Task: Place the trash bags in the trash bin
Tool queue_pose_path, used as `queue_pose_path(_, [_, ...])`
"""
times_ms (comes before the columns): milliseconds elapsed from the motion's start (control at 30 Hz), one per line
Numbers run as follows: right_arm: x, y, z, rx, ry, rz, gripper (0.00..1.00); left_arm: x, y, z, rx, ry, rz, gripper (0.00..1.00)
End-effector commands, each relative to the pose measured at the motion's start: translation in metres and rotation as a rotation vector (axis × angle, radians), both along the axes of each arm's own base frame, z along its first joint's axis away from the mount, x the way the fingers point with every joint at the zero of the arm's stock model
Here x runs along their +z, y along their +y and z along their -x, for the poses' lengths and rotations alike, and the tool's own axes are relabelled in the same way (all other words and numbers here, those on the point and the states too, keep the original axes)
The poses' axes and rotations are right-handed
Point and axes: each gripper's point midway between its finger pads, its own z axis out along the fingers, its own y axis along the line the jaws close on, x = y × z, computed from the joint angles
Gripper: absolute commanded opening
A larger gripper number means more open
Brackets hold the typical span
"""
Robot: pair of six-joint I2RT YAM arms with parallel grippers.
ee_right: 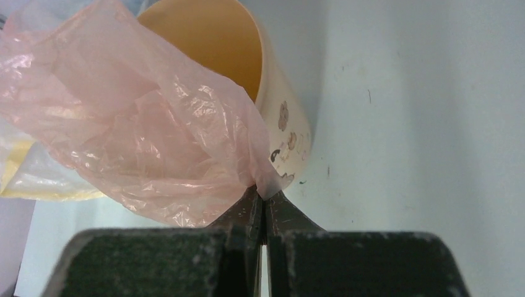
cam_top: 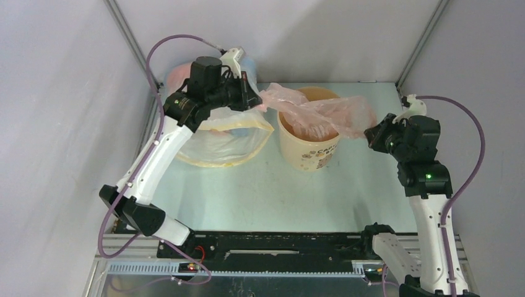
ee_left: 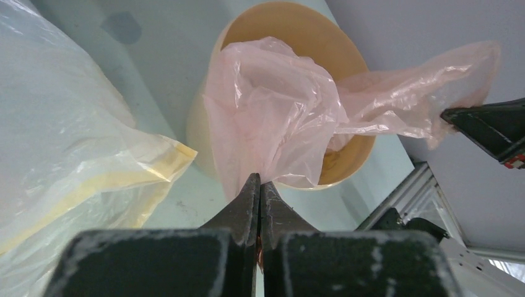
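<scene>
A crinkly pale-pink trash bag [cam_top: 316, 108] is stretched across the mouth of the tan trash bin [cam_top: 306, 151], part of it sagging inside. My left gripper [cam_top: 259, 99] is shut on the bag's left end, just left of the bin's rim. My right gripper [cam_top: 370, 133] is shut on the bag's right end, to the right of the bin. In the left wrist view the pink bag [ee_left: 278, 117] rises from my shut left gripper [ee_left: 260, 182] over the bin [ee_left: 347, 62]. In the right wrist view my right gripper [ee_right: 265, 195] pinches a corner of the bag [ee_right: 142, 136] beside the bin [ee_right: 285, 124].
A big clear whitish sack with a yellow hem [cam_top: 226, 139] lies left of the bin, under my left arm, and shows too as the sack [ee_left: 68, 148] in the left wrist view. Grey walls close in the table on three sides.
</scene>
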Motion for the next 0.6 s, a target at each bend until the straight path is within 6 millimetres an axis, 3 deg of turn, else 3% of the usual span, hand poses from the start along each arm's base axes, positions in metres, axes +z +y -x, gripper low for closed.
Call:
queue_pose_path(0, [0.011, -0.002, 0.009, 0.008, -0.011, 0.01, 0.0, 0.013, -0.01, 0.011, -0.055, 0.008, 0.077, 0.0])
queue_pose_path(167, [0.009, 0.001, 0.02, 0.022, 0.001, 0.0, 0.02, 0.025, -0.003, 0.031, -0.058, -0.003, 0.126, 0.01])
queue_pose_path(300, [-0.002, -0.008, 0.029, -0.036, 0.022, 0.005, 0.02, 0.03, 0.01, 0.045, -0.025, -0.017, 0.139, 0.01])
queue_pose_path(433, [-0.02, -0.017, 0.036, -0.098, 0.034, 0.009, 0.04, 0.018, 0.03, 0.052, 0.048, -0.019, 0.147, 0.01])
queue_pose_path(567, [-0.036, -0.03, 0.036, -0.167, 0.039, 0.035, 0.03, -0.005, 0.033, 0.059, 0.059, 0.011, 0.167, 0.01])
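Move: Over the trash bin, both hands pinch the pink bag, stretched across its mouth. From the left hand, the trash bin's middle lies about 2 cm ahead, 15 cm right and 23 cm below; the white bag's yellow mouth is some 3 cm ahead, 11 cm left and 30 cm below. The right hand has the trash bin roughly 8 cm ahead, 12 cm left and 17 cm below. Drawing the pink bag back across the trash bin's mouth, both closed hands head towards the robot's base. The left goes about 6 cm back, veering left over its latter half; the right goes about 4 cm back, sinking some 2.5 cm and drifting slightly right. Both keep their pinch on the bag, with little wrist turn. ##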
